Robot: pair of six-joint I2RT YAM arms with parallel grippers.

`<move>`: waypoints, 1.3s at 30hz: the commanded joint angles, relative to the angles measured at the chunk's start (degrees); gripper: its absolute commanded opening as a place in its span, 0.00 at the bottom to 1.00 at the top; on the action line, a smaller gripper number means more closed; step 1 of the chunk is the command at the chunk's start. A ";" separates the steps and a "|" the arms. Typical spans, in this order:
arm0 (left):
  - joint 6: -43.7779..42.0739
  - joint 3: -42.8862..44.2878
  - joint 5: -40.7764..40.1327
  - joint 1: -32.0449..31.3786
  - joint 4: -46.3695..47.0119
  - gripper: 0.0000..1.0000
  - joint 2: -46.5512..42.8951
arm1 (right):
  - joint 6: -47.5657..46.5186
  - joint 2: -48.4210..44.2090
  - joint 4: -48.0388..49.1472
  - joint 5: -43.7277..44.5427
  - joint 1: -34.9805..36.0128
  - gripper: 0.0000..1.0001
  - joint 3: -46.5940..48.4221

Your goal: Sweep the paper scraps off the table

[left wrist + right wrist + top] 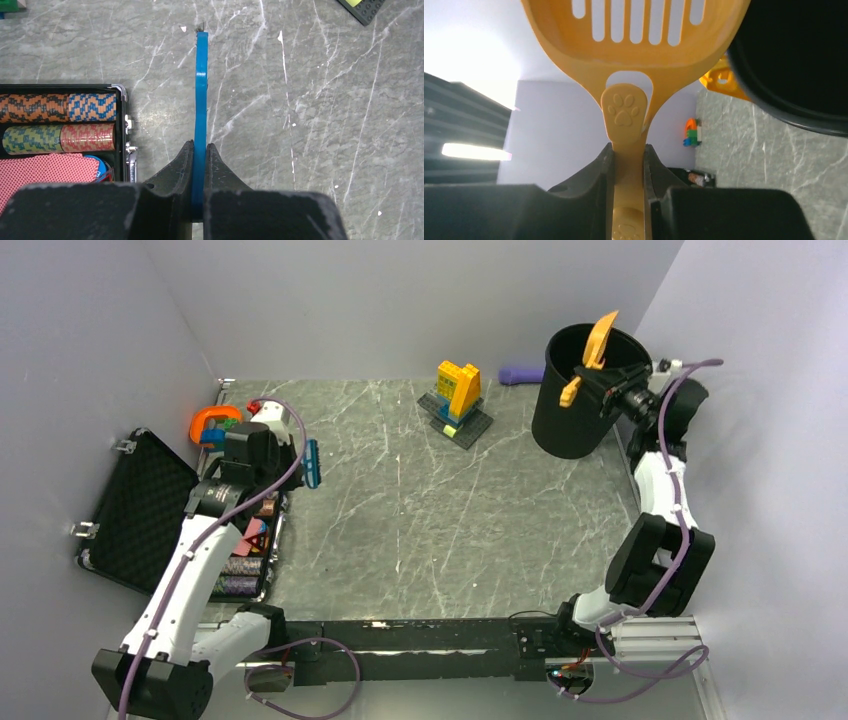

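Observation:
No paper scraps show on the grey marble table (420, 520), in any view. My left gripper (297, 454) hovers at the table's left side, shut on the handle of a thin blue brush (201, 90), which points out over the bare table (325, 125). Far right, my right gripper (603, 383) is shut on the handle of an orange slotted scoop (639, 45). It holds the scoop (601, 340) tipped up over the mouth of a tall black bin (570, 415). The bin's inside (794, 55) is dark.
An open black foam-lined case (140, 510) lies at the table's left edge, with poker chips (60, 107) and cards in it. A yellow-blue brick build (458, 390) stands at the back middle. A purple object (520, 373) lies to the right of it. An orange-green toy (215, 423) sits back left.

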State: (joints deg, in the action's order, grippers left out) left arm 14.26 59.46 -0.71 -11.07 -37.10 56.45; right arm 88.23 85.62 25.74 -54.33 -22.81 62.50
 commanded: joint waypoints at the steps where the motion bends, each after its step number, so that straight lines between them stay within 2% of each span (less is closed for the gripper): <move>1: -0.56 0.96 2.32 0.24 2.97 0.00 0.26 | -24.59 -4.92 -23.55 1.58 2.94 0.00 14.40; 5: 0.09 1.16 4.51 0.17 3.61 0.00 1.04 | -44.75 -5.24 -45.11 8.84 11.71 0.00 25.67; 7: 0.57 1.33 5.90 0.17 3.99 0.00 1.69 | -53.99 -5.12 -54.50 17.12 18.68 0.00 30.36; 9: 1.08 1.50 7.72 0.17 4.40 0.00 2.57 | -61.01 -5.62 -60.41 25.68 27.99 0.00 30.58; 11: 1.98 1.54 9.86 0.20 4.93 0.00 3.65 | -64.52 -6.89 -62.34 33.32 36.20 0.00 26.65; 14: 3.82 1.36 13.74 0.11 5.97 0.00 5.51 | -65.96 -7.78 -63.67 43.45 45.57 0.00 18.60; 20: 7.96 -0.08 19.35 -0.48 8.42 0.00 10.13 | -62.37 -4.49 -63.57 55.53 60.68 0.00 6.73; 24: 10.38 -1.09 21.78 -1.53 9.09 0.00 14.53 | -60.49 0.94 -63.37 61.44 66.42 0.00 4.94; 30: 11.90 -1.07 26.57 -2.20 9.15 0.00 22.50 | -59.53 10.29 -66.46 68.08 70.18 0.00 7.69; 31: 11.99 -1.22 26.89 -2.23 9.29 0.00 23.10 | -59.52 11.16 -66.77 68.57 70.29 0.04 8.04; 32: 12.01 -1.38 27.15 -2.26 9.44 0.00 23.50 | -59.22 11.65 -66.98 69.40 70.37 0.17 8.21; 33: 12.09 -1.61 27.23 -2.26 9.68 0.00 23.75 | -58.22 11.96 -67.41 70.73 70.37 0.38 8.29; 34: 12.15 -1.77 27.33 -2.33 9.88 0.00 23.94 | -57.08 11.98 -67.79 72.02 70.41 0.64 8.26; 35: 12.19 -1.80 27.46 -2.35 10.01 0.00 24.04 | -56.44 11.74 -67.80 72.52 70.36 0.96 8.14; 39: 12.19 -1.74 28.24 -2.53 10.53 0.00 24.77 | -56.41 9.20 -65.45 71.69 70.38 1.00 7.20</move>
State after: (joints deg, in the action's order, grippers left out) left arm 25.78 57.23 24.64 -13.17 -29.61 81.30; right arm 30.22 98.39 -40.88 14.11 47.44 68.14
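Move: The right gripper holds the orange scoop over the bin, whose middle is about 18 cm below it. The scoop's drop spot, bare table, lies roughly 24 cm left, 17 cm back and 32 cm down, with the block model some 20 cm beyond that spot. The left gripper holds the blue brush; the bare table it is taken over lies about 14 cm right, level ahead, 20 cm down, with the chip case 11 cm back and 9 cm left of that gripper. Lift the right gripper clear of the bin and swing it left about 25 cm, then back and steeply down to the bare mid-table, rolling the wrist some 90 degrees so the fingers point down; open wide there to let go of the scoop handle. Meanwhile carry the brush right and down, each about 10 cm, tipping the left fingers downward and keeping them shut. ##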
